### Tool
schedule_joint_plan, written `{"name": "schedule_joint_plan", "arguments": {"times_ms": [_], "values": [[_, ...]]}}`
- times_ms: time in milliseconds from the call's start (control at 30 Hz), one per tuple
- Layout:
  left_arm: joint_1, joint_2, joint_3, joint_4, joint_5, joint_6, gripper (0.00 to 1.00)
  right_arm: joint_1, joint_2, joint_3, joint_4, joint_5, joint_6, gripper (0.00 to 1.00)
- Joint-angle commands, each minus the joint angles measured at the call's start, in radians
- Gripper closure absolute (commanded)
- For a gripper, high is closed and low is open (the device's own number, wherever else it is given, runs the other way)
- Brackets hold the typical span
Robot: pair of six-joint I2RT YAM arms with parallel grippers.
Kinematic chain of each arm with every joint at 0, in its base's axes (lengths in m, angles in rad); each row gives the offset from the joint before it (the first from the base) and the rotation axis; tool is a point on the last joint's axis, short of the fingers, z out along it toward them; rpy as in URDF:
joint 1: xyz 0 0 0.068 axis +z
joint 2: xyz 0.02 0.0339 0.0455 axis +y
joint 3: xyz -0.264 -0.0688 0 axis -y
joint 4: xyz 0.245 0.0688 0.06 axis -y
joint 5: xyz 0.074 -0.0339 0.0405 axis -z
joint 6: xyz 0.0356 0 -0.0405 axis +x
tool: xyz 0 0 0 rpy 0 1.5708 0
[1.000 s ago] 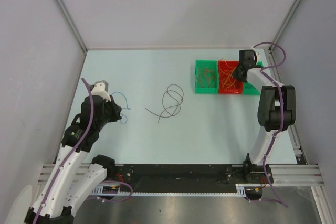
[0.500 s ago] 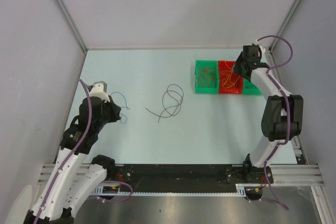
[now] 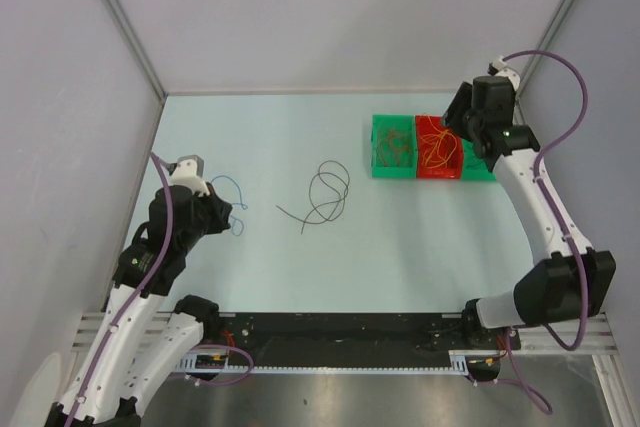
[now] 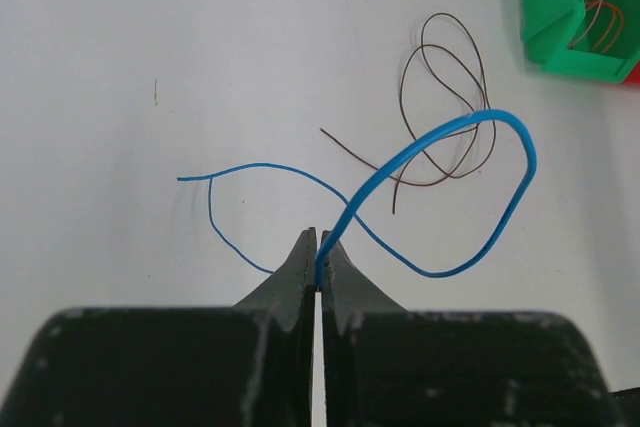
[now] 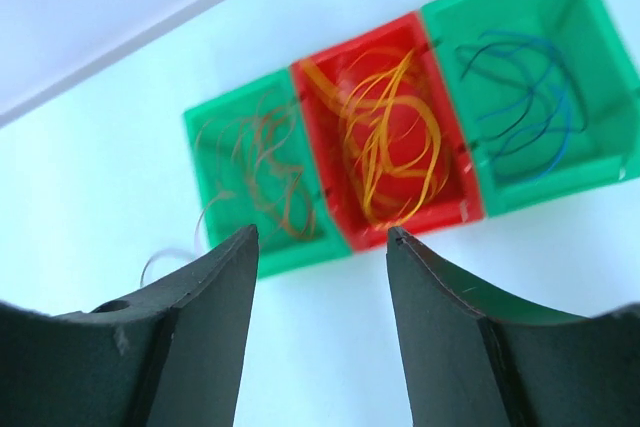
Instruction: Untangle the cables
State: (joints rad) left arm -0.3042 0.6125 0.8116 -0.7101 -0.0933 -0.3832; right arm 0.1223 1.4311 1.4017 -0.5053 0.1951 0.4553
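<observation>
My left gripper point(image 4: 320, 247) is shut on a thin blue cable point(image 4: 500, 127), which loops up and to the right in front of it. In the top view this gripper point(image 3: 228, 215) is at the left of the table with the blue cable point(image 3: 232, 187) beside it. A dark brown cable point(image 3: 325, 192) lies loose in loops at mid table; it also shows in the left wrist view point(image 4: 440, 97). My right gripper point(image 5: 322, 237) is open and empty, raised above the bins point(image 3: 455, 119). Orange cables point(image 5: 390, 137) lie in the red bin point(image 5: 430, 225).
Three bins stand in a row at the back right: a green bin point(image 3: 394, 173) with brownish cables point(image 5: 265, 162), the red bin point(image 3: 438, 175), and a green bin point(image 5: 560, 182) with blue cables point(image 5: 520, 87), partly under the right arm in the top view.
The right arm has lifted up and away from the red bin, its gripper now higher above the bins. The left arm and its blue cable have barely moved.
</observation>
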Motion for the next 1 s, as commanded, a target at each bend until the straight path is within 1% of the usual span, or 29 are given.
{"name": "schedule_joint_plan", "arguments": {"times_ms": [0,167,200,267,367,500,600,667,700,767,800,900,967], "values": [[0.011,-0.007,0.001,0.050,0.049,0.024,1.00,0.069,-0.138,-0.065,-0.097,0.003,0.019,0.41],[0.011,0.044,0.011,0.049,0.086,0.033,1.00,0.102,-0.285,-0.170,-0.134,-0.048,0.069,0.40],[0.008,0.049,0.015,0.047,0.111,0.032,1.00,0.112,-0.331,-0.188,-0.139,-0.054,0.077,0.39],[0.008,0.058,0.017,0.049,0.141,0.026,1.00,0.122,-0.365,-0.227,-0.147,-0.074,0.101,0.39],[-0.007,0.079,0.018,0.080,0.210,-0.023,1.00,0.149,-0.422,-0.248,-0.165,-0.089,0.121,0.39],[-0.107,0.133,0.064,0.109,0.205,-0.074,1.00,0.178,-0.460,-0.251,-0.199,-0.094,0.134,0.39],[-0.266,0.199,0.125,0.136,0.197,-0.088,1.00,0.194,-0.494,-0.253,-0.210,-0.106,0.140,0.39],[-0.318,0.260,0.158,0.170,0.237,-0.089,1.00,0.200,-0.514,-0.251,-0.214,-0.115,0.146,0.39],[-0.363,0.279,0.185,0.182,0.278,-0.089,1.00,0.200,-0.520,-0.251,-0.214,-0.118,0.143,0.39],[-0.403,0.325,0.211,0.214,0.306,-0.089,1.00,0.201,-0.534,-0.251,-0.220,-0.123,0.141,0.39],[-0.427,0.338,0.225,0.233,0.376,-0.089,1.00,0.203,-0.537,-0.251,-0.225,-0.123,0.138,0.39],[-0.458,0.365,0.233,0.320,0.510,-0.098,1.00,0.203,-0.549,-0.253,-0.234,-0.131,0.135,0.39],[-0.478,0.375,0.241,0.348,0.524,-0.100,1.00,0.201,-0.551,-0.254,-0.236,-0.135,0.135,0.39]]}}
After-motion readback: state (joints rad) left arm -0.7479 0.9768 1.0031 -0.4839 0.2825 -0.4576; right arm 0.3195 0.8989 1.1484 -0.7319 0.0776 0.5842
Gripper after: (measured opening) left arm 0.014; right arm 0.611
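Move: The blue cable is already pinched in the left hand; the empty right hand, towards which it goes, is about 51 cm to the right and 20 ahead, 5 higher. The dark cable's loops lie 11 cm ahead, 20 right and 21 below the left hand. From the right hand, the blue cable's pinched part is 20 cm back, 51 left and 5 below, and the red box is 6 ahead, 2 right and 24 below. The blue cable stays pinched in the shut left fingers and is carried some 19 cm to the right towards the middle, slowly and with a small dip first, then fast and rising, while the hand swings about 40 degrees clockwise. Meanwhile the right hand, fingers kept open, draws back about 16 cm from over the boxes and drifts left to meet it, easing off towards the end and turning slightly counter-clockwise. ##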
